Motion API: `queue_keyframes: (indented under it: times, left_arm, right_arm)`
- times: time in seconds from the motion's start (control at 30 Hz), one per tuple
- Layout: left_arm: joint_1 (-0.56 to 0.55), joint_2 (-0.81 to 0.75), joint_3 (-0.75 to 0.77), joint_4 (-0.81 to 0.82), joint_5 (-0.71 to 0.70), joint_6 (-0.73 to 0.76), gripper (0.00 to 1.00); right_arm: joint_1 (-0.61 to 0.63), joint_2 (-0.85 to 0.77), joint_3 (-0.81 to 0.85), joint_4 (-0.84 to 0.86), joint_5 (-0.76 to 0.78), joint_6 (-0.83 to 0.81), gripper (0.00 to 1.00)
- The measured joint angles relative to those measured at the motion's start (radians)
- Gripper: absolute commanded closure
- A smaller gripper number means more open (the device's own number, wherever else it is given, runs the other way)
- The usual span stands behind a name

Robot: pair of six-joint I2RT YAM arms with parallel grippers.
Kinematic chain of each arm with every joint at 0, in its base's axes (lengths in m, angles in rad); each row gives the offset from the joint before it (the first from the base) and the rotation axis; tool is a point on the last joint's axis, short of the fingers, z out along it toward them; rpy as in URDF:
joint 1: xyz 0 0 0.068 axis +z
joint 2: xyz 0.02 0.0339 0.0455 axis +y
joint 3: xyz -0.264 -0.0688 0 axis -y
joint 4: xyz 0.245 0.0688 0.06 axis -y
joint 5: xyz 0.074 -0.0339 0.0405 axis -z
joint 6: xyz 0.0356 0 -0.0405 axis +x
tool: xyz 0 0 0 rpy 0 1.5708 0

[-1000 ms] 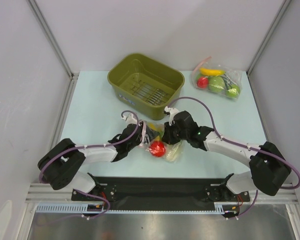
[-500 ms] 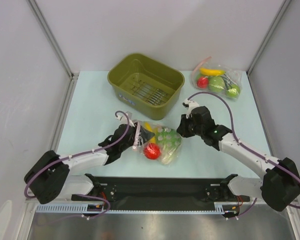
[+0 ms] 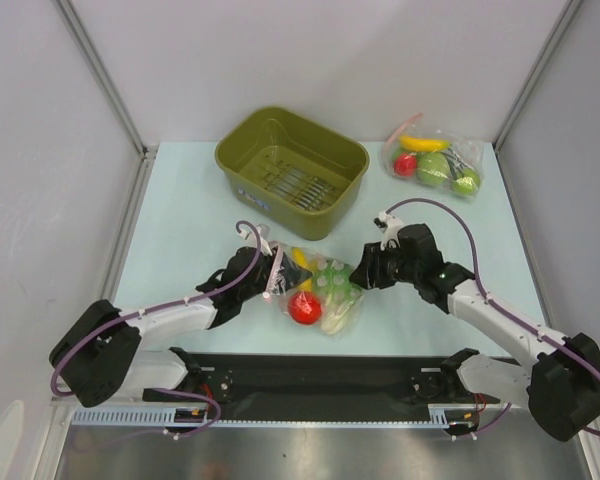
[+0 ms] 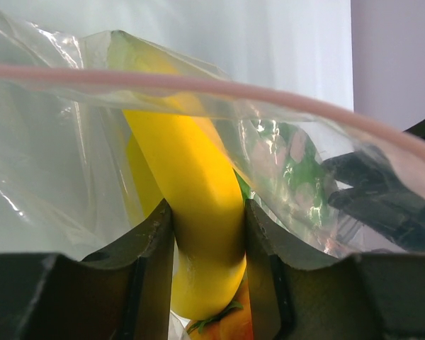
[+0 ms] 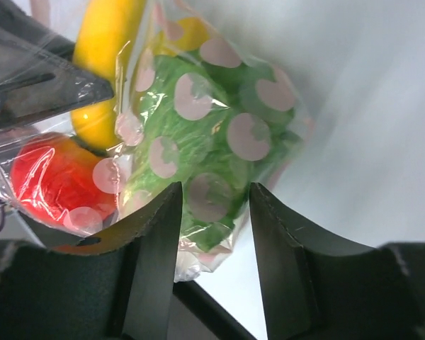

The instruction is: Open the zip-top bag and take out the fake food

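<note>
The zip-top bag (image 3: 325,300) lies between my two grippers, its pink zip strip (image 4: 198,83) arching over the left one. My left gripper (image 4: 207,241) reaches into the bag's mouth and is shut on the yellow banana (image 4: 191,184); seen from above, the left gripper (image 3: 283,272) sits at the bag's left end. The red round fruit (image 3: 304,307) and the pale green cabbage (image 5: 212,134) are still inside the plastic. My right gripper (image 5: 212,212) stands open at the bag's right end, with the cabbage corner lying loose between its fingers.
An olive-green bin (image 3: 238,160) stands behind the bag. A second clear bag with bright green fruits (image 3: 435,162) lies at the back right. A black strip (image 3: 320,375) runs along the near edge between the arm bases.
The grippers were close together over the bag. My right gripper has opened, let go of the bag and drawn back to the right. The left arm has moved only a little, still holding the banana.
</note>
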Motion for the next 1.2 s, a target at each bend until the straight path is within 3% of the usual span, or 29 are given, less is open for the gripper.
queue_keyframes:
  times: [0.2, 0.3, 0.4, 0.7, 0.97, 1.2]
  left_arm:
    - [0.002, 0.001, 0.0, 0.002, 0.013, 0.0, 0.86]
    - [0.002, 0.001, 0.0, 0.002, 0.02, 0.0, 0.85]
    - [0.002, 0.001, 0.0, 0.002, 0.029, 0.002, 0.83]
    - [0.027, -0.039, -0.011, 0.001, 0.07, 0.009, 0.82]
    - [0.089, -0.209, -0.041, -0.008, 0.112, 0.011, 0.8]
    - [0.111, -0.274, -0.05, -0.022, 0.148, 0.015, 0.8]
  right_arm:
    - [-0.005, 0.004, -0.019, 0.007, -0.071, 0.026, 0.51]
    - [-0.006, 0.005, -0.023, 0.007, -0.09, 0.04, 0.61]
    - [-0.008, 0.012, -0.027, 0.007, -0.105, 0.053, 1.0]
    - [-0.06, 0.032, -0.028, -0.016, -0.094, 0.057, 1.0]
    - [-0.195, 0.025, -0.027, -0.069, -0.093, 0.014, 1.0]
    - [-0.211, 0.027, -0.025, -0.08, -0.091, -0.014, 1.0]
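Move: Just behind the left fingers, which already hold the banana inside the bag, the zip mouth lies about 5 cm to their left and 3 cm higher; the red tomato sits some 6 cm back, and the green bin about 23 cm ahead. For the right hand, the bag's closed edge is roughly 2 cm back, 1 cm left and 2 cm down, with the lettuce about 4 cm left, level ahead-wise, and 4 cm lower. Easing about 2 cm back and slightly down, the right hand shuts its fingers on the closed end of the bag, then drags it some 6 cm right and a little forward, sinking slightly and turning a touch clockwise. The left hand keeps its grip on the banana, nearly still at first, then lifts about 6.5 cm and drifts left, fingertips tilting up some 10 degrees. ##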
